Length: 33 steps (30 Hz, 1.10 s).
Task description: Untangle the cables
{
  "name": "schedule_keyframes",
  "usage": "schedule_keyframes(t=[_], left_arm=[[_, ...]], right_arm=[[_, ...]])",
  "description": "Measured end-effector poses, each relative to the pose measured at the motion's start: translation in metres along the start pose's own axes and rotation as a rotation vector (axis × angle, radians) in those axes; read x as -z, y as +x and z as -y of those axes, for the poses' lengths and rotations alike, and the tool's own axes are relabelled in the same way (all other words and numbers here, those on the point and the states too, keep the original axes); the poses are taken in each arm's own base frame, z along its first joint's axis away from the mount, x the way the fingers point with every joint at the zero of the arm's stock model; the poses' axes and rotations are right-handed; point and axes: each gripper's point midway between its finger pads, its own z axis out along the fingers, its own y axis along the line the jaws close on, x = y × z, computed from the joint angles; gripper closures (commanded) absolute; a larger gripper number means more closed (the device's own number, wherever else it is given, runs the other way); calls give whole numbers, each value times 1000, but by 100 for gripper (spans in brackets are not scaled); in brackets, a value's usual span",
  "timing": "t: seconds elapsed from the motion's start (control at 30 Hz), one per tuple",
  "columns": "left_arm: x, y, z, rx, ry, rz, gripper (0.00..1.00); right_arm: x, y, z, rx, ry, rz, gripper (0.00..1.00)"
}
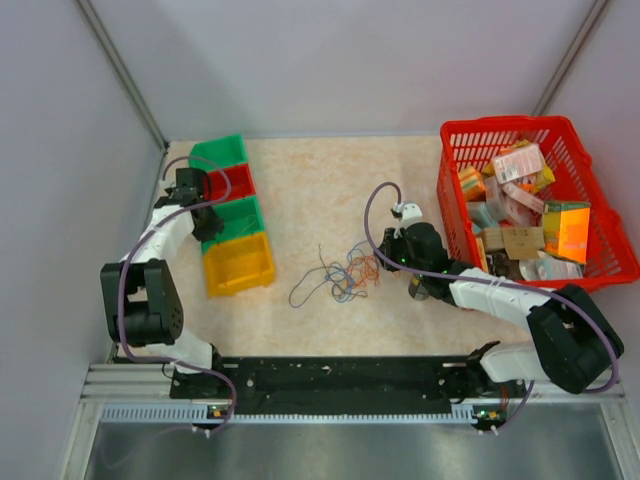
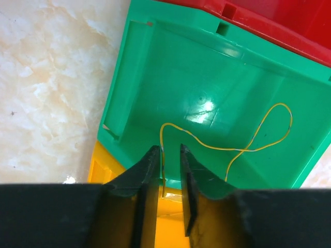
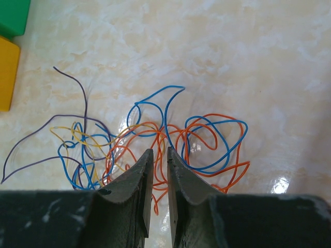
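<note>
The cables are a loose tangle of thin blue, orange, purple and yellow wires on the table's middle. In the right wrist view the orange loops and blue loops cross, and a purple wire trails left. My right gripper hovers over the tangle's right side, jaws a narrow gap apart, holding nothing. My left gripper is over a green bin. A single yellow wire lies in that bin, its end between the slightly parted jaws.
A row of bins stands at the left: green, red, green, yellow. A red basket full of packets stands at the right, close behind the right arm.
</note>
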Motion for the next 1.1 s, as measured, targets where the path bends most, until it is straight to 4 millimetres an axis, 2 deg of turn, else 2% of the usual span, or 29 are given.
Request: schedule_keyframes(t=[0.07,0.13,0.23,0.33,0.47,0.57,0.7,0.8,0.93,1.1], left_arm=[[1,-2,-1,8,-2,12,100],[6,-4,-3,12,-5,38,100],[25,-12,-7,17,5,98,100],[53,-25,-5,32,49,186,100],[94,-32,-6,33,114,282,100],[125,-32,-11,27,149,336,100],[150,-20,-23,23,165,360,100],[146,2,-32,14,167,323,100],[120,41,-45,-25,118,167,100],[94,66,-46,-111,49,26,100]], right_arm=[[0,0,0,0,0,0,83],[0,0,0,0,0,0,84],[0,0,0,0,0,0,84],[0,0,0,0,0,0,84],[0,0,0,0,0,0,83],[0,0,0,0,-1,0,83],[-1,2,0,-1,-3,-5,84],[-2,5,0,-2,-3,-15,84],[-3,8,0,-2,-3,-26,84],[-4,8,0,-2,-3,-27,84]])
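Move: A strand of the yellow cable lies between the left hand's still-open fingers, practically at the hand point, with its loop spread over the lower green bin. That bin's centre is about 5 cm ahead, 6 cm to the right and 2 cm lower; the yellow bin's is about 7 cm back and 8 cm right, the red bin's some 16 cm ahead and 5 cm right. From the right hand the same strand is roughly 43 cm left and 7 cm ahead, about level. The left hand shuts its fingers on the yellow cable at the near left part of the lower green bin, then lifts it, climbing about 13 cm while drawing back towards its base as the fingertips tilt some 20 degrees forward. Still pinching the cable, it goes on back and sinks some 9 cm as that tilt comes off, ending over the near left part of the yellow bin, about 11 cm back from the start and 4 cm higher. ##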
